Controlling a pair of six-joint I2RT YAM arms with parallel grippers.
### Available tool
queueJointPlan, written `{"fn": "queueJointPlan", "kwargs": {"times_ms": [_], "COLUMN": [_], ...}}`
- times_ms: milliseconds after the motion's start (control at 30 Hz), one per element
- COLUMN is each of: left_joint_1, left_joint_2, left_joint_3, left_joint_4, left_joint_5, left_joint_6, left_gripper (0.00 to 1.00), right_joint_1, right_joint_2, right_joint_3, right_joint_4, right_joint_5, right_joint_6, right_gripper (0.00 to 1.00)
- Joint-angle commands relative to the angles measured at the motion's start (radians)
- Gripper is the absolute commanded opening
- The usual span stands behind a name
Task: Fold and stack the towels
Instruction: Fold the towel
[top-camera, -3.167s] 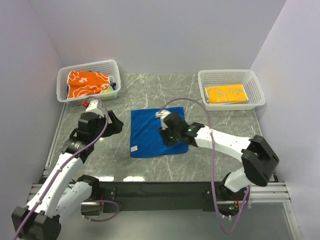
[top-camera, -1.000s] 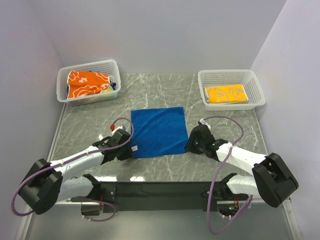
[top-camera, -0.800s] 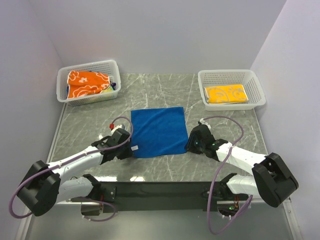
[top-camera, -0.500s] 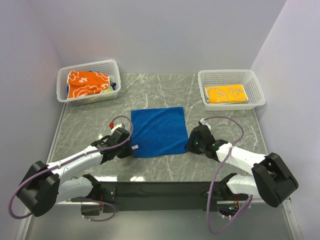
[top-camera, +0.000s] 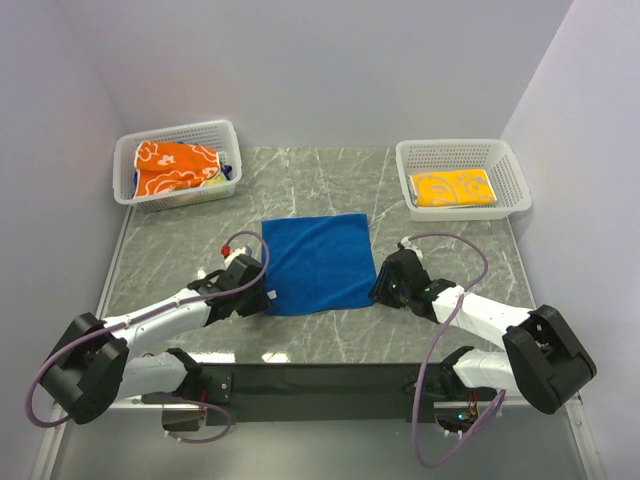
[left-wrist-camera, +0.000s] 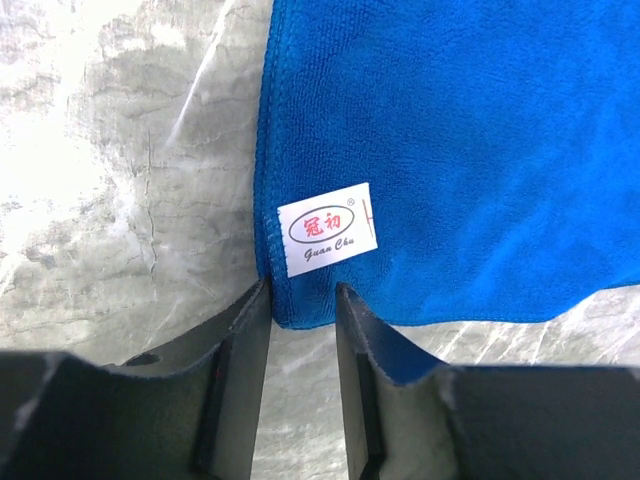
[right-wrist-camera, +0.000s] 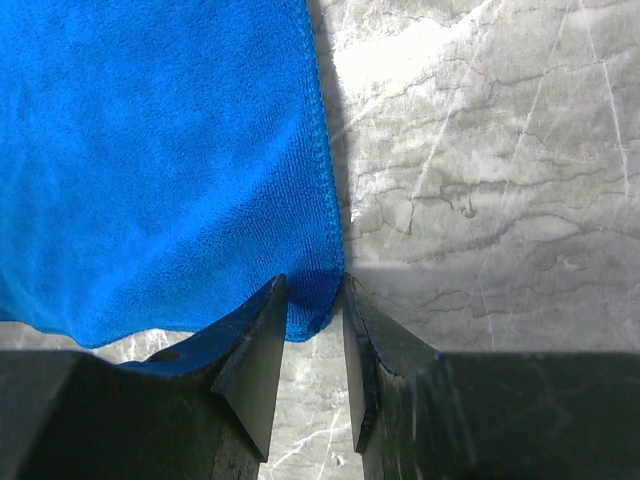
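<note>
A plain blue towel (top-camera: 318, 262) lies spread flat in the middle of the marble table. My left gripper (top-camera: 258, 297) sits low at its near-left corner. In the left wrist view the blue towel (left-wrist-camera: 470, 150), with its white label (left-wrist-camera: 327, 229), has that corner lying flat between the parted jaws of my left gripper (left-wrist-camera: 303, 292). My right gripper (top-camera: 378, 290) is at the near-right corner. The right wrist view has the blue towel (right-wrist-camera: 150, 150) ending in a corner between the parted jaws of my right gripper (right-wrist-camera: 315, 285). Neither corner is lifted.
An orange flowered towel (top-camera: 175, 166) lies crumpled in the white mesh basket (top-camera: 175, 133) at the back left. A folded yellow towel (top-camera: 455, 188) lies in the white basket (top-camera: 515, 180) at the back right. Bare marble surrounds the blue towel.
Both arms came down from farther back to the towel's near corners. Over the last second the left jaws narrowed; the right arm stayed still.
</note>
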Motion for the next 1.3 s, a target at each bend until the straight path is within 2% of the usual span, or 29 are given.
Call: {"fn": "queueJointPlan", "kwargs": {"times_ms": [0,267,367,600,733,1133,1267], "left_joint_1": [-0.004,-0.004,-0.004,-0.004,-0.006,0.001,0.077], "left_joint_2": [0.007,-0.013,-0.018,-0.013,-0.013,-0.012,0.033], "left_joint_3": [0.02,0.032,0.042,0.063,0.081,0.153,0.253], "left_joint_4": [0.032,0.009,0.0,-0.012,-0.034,-0.086,-0.094], "left_joint_5": [-0.011,-0.03,-0.031,-0.034,-0.056,-0.112,-0.108], "left_joint_6": [-0.009,-0.003,0.001,0.011,0.014,0.046,0.103], "left_gripper": [0.35,0.15,0.09,0.04,0.01,0.01,0.01], "right_joint_1": [-0.009,-0.012,-0.01,-0.012,-0.012,-0.023,-0.055], "right_joint_2": [0.01,0.017,0.011,-0.031,-0.058,-0.111,-0.06], "right_joint_3": [-0.015,-0.014,-0.012,0.005,0.025,0.113,0.23], "right_joint_4": [0.015,0.006,0.001,-0.029,-0.069,-0.132,-0.137], "right_joint_5": [0.02,0.023,0.024,0.049,0.076,0.09,0.079], "right_joint_6": [0.009,0.012,0.009,0.001,-0.008,-0.04,-0.074], "right_gripper": [0.37,0.36,0.31,0.0,0.0,0.0,0.0]}}
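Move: The left hand stands half open at the blue towel's near left corner, which lies about 1 cm back and 1 cm below; the white label is some 2 cm ahead. The right hand has the near right corner about 1 cm back and 1 cm below it. The towel's far edge runs some 17 cm ahead of both, its middle 9 cm right of the left hand. From the right hand, the yellow towel is about 23 cm ahead, 16 cm right. Staying low, the left hand and, slightly later, the right close on the blue towel's near corners, each pinching the upper cloth. The right draws about 1 cm outward to its right while starting to rise; then both climb about 4 cm, the left also going some 3.5 cm forward and the right 2 cm, towards the far edge, speeding up at the end and keeping their grip. ##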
